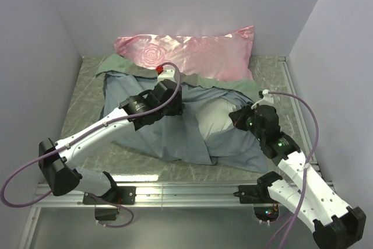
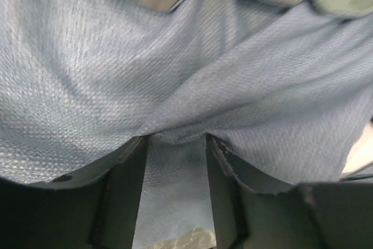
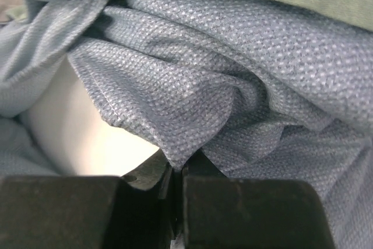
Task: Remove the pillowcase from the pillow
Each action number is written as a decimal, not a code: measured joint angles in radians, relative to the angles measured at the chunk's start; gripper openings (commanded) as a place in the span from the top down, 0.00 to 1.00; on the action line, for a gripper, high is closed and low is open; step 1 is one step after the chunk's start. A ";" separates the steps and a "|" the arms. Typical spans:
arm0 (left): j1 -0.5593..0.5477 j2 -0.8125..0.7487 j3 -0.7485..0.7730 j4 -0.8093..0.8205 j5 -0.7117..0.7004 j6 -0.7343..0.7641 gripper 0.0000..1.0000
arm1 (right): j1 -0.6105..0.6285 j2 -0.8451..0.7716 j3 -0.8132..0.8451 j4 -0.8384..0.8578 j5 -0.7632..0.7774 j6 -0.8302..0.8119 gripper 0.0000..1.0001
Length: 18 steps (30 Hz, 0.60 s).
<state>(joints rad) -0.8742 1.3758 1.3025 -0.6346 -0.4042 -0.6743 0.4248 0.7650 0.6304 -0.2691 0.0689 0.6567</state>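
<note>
The pillowcase [image 1: 169, 138] lies spread across the middle of the table, grey-blue inside showing, with a green strip of its outside along the back. The off-white pillow [image 1: 217, 119] bulges out of it at centre right. My left gripper [image 1: 176, 107] sits over the cloth's back part. In the left wrist view its fingers [image 2: 125, 190] stand apart, and the pillowcase [image 2: 116, 74] drapes over their tips and hangs between them. My right gripper [image 1: 242, 118] is at the pillow's right side. In the right wrist view it [image 3: 178, 167] is shut on a fold of pillowcase [image 3: 233, 62] beside the bare pillow [image 3: 76, 126].
A shiny pink rose-patterned pillow [image 1: 192, 51] leans on the back wall, touching the pillowcase's green edge. White walls close in the left, right and back. A marbled mat [image 1: 87, 97] covers the table, and a metal rail [image 1: 175, 190] runs along the front by the arm bases.
</note>
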 measured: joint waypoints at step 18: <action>-0.266 0.048 0.444 -0.147 -0.037 0.085 0.29 | 0.005 -0.075 0.097 -0.144 -0.042 -0.002 1.00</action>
<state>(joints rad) -1.1400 1.4242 1.7470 -0.7815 -0.4408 -0.5892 0.4297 0.6899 0.7269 -0.4129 0.0269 0.6552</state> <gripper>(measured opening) 0.703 0.028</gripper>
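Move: Some 13 cm to the left hand's right, about level fore and aft and 5 cm lower, the white pillow shows through the open blue-grey back of the pillowcase. The case's green hem crosses about 11 cm ahead of this hand and some 5 cm to its right. From the right hand, already shut on the blue-grey edge of the opening, the white pillow lies about 7 cm left, 2 cm ahead and 6 cm below; the hem is some 11 cm ahead and 2 cm left. Rising about 14 cm off the blue-grey cloth, the left hand opens its fingers wider, then swings back and to the right over the opening's left side by about 7 cm each way, turning some 15 degrees clockwise and tipping up. The right hand keeps its pinch on the edge and draws it up about 3 cm and back about 2 cm. ##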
